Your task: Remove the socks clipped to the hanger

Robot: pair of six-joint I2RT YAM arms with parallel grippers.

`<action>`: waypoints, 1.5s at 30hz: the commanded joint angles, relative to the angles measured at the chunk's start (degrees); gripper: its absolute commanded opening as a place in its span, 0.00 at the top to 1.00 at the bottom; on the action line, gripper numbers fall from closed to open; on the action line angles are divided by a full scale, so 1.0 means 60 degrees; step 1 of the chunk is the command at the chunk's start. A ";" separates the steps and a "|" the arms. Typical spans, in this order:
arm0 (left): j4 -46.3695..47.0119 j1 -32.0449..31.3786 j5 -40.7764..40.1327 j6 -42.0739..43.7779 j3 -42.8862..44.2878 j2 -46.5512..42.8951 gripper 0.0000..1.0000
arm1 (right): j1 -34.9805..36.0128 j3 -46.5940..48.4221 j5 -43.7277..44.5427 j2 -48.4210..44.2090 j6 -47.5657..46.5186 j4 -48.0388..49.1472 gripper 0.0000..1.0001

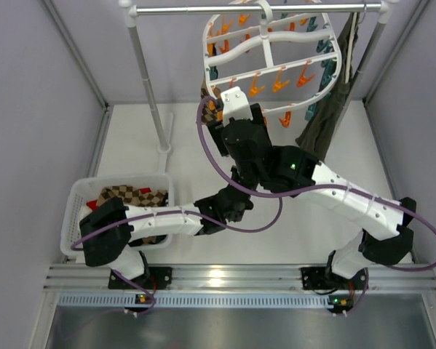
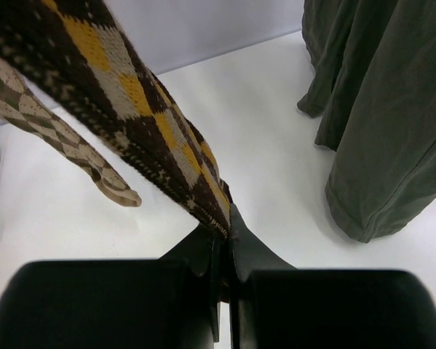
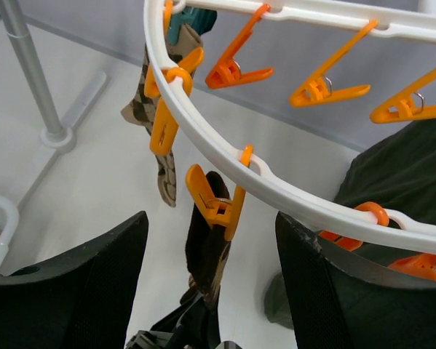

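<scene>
The white hanger (image 1: 276, 73) hangs from the rail, with orange and teal clips along it. In the left wrist view my left gripper (image 2: 225, 231) is shut on the lower end of a brown-and-yellow argyle sock (image 2: 116, 87) that stretches up and to the left. An orange clip (image 3: 216, 207) on the hanger rim (image 3: 203, 138) pinches that dark sock (image 3: 205, 254) at its top. My right gripper (image 3: 212, 222) stands open with one finger on each side of this clip. A second tan checked sock (image 3: 159, 145) is clipped further left. The left gripper (image 3: 177, 334) shows below.
A large olive-green garment (image 1: 327, 116) hangs to the right of the hanger. A white basket (image 1: 76, 211) at the left holds argyle socks (image 1: 134, 195). The rack's pole (image 1: 148, 87) and foot (image 1: 163, 150) stand left of the hanger.
</scene>
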 commanded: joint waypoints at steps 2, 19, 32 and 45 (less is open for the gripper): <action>0.0585 -0.0098 0.0121 -0.0042 0.0306 -0.0162 1.00 | -0.0231 -0.0176 0.0072 -0.0122 0.0201 0.0244 0.32; 0.0571 -0.0420 0.0180 0.0046 0.0408 -0.0088 1.00 | -0.0407 -0.1670 0.1112 -0.0459 -0.1160 0.3744 0.38; 0.0585 -0.0435 0.0048 0.0017 0.0291 0.0029 1.00 | -0.0597 -0.1729 0.1097 -0.0312 -0.1484 0.4127 0.77; 0.0295 -0.0333 -0.0756 -0.1459 -0.1799 -0.1346 1.00 | -0.0920 -0.2241 -0.0498 -0.1014 -0.0430 0.3760 0.80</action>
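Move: The orange clip pinching the brown sock hangs on the hanger's near rim, about 4 cm ahead of the open right hand, 1 cm lower and practically centred. Farther along the rim, the left clip is some 8 cm ahead and 5 cm left of that hand, level with it; the right clip is 3 cm ahead and 9 cm right. From the left hand, holding the sock's lower end, the orange clip is roughly 3 cm ahead, 4 cm left and 17 cm up. Forward about 3 cm, first dipping and then partly rising again, the right hand turns slightly clockwise, tips its fingers up a little and closes on the orange clip, squeezing its handles. The left keeps its pinch on the sock, easing back and right a little, then drops about 4 cm and swings left, away from the clip. ##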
